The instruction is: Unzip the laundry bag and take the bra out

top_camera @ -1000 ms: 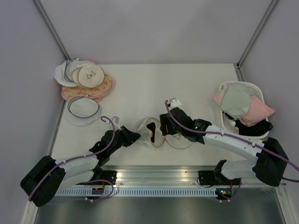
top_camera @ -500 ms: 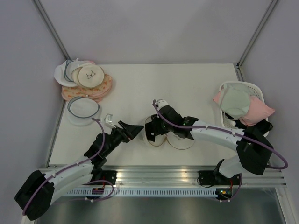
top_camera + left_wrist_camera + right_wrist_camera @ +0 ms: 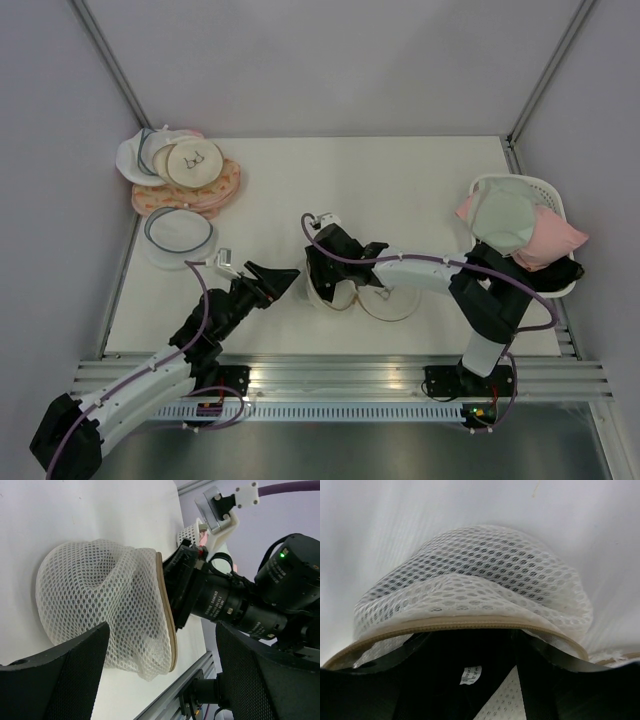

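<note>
The laundry bag [image 3: 318,292], a cream mesh dome with a tan zipper rim [image 3: 167,615], stands on edge at the table's front middle with its mouth facing right. Its unzipped face [image 3: 392,303] lies flat beside it. My left gripper [image 3: 278,276] hangs open just left of the mesh [image 3: 100,600], touching nothing. My right gripper [image 3: 324,272] reaches into the mouth from the right. In the right wrist view its fingers [image 3: 365,695] stand apart under the rim [image 3: 455,625]. The black bra [image 3: 445,670] with a white label lies between them inside the bag.
A pile of pink, white and cream pouches [image 3: 186,172] sits at the back left, with a flat white disc with a grey-blue rim [image 3: 178,232] in front of it. A white basket [image 3: 535,190] of pink and pale green garments stands at the right edge. The metal rail [image 3: 330,375] runs along the front.
My left gripper opened, let go of the bag's left side and rose. My right gripper slid left, deeper into the bag's mouth, and the bag stayed about where it was.
</note>
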Available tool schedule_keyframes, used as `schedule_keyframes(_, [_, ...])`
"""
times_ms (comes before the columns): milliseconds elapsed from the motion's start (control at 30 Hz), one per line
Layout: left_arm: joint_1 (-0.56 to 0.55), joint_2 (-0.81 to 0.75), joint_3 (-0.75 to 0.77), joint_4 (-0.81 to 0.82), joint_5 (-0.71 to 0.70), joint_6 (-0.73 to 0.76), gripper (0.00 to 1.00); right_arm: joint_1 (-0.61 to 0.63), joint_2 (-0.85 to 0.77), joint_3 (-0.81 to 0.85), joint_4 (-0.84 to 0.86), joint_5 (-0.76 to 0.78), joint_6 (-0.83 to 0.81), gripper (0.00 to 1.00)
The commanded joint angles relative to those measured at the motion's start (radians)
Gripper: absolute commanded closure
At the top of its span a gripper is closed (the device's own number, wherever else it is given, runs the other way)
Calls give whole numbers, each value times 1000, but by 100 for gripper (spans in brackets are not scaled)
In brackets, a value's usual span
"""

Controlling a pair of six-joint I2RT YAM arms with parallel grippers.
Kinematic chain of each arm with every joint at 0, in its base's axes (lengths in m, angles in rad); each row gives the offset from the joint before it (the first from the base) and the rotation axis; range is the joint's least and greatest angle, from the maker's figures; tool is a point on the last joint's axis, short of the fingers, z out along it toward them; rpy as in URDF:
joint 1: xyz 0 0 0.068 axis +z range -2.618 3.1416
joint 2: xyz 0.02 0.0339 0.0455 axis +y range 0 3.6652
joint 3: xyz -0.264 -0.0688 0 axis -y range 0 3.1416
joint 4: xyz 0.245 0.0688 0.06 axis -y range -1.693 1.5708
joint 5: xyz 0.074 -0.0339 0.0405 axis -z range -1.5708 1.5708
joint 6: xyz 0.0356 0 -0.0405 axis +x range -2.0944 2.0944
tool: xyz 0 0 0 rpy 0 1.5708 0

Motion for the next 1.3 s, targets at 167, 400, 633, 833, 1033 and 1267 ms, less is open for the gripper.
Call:
schedule_keyframes(167, [-2,-31,-112,-40,-23,-32,11,2,101,59,-14,226,-36,43])
schedule_keyframes(400, [-2,-30,-115,-49,-23,-34,12,2,177,50,29,187,-46,96])
schedule_keyframes(633, [-2,-53,-117,-74,-29,-37,12,2,-10,-23,23,113,-78,100])
schedule_keyframes(833, [-2,-48,-108,-74,-42,-32,12,2,-228,-43,-31,-48,-138,99])
schedule_keyframes(1033, [-2,-22,-71,-60,-45,1,13,2,-342,-36,-100,-123,-155,99])
schedule_keyframes(1267, [-2,31,107,-45,-10,136,14,2,-423,-59,-155,-108,-151,100])
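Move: The black bra lies in the laundry bag's open mouth, just off the right fingertips: about 2 cm ahead, 1 cm to the right and 3 cm below the right hand. The mesh bag surrounds it, its middle roughly 2 cm ahead, 2 cm left and 2 cm down from that hand; the unzipped lid lies some 14 cm right, 4 cm back and 5 cm below. From the left hand the bra is about 6 cm ahead, 9 cm right and 12 cm down. Into the bra, inside the bag's mouth, the right hand pushes its half-open fingers about 4 cm forward and 3 cm down, shutting them on the black fabric there. It then draws back some 7 cm and lifts roughly 13 cm, mostly straight up once clear of the low point, turning about 15 degrees counter-clockwise. The left hand, wide open, sinks 2 cm beside the bag. ##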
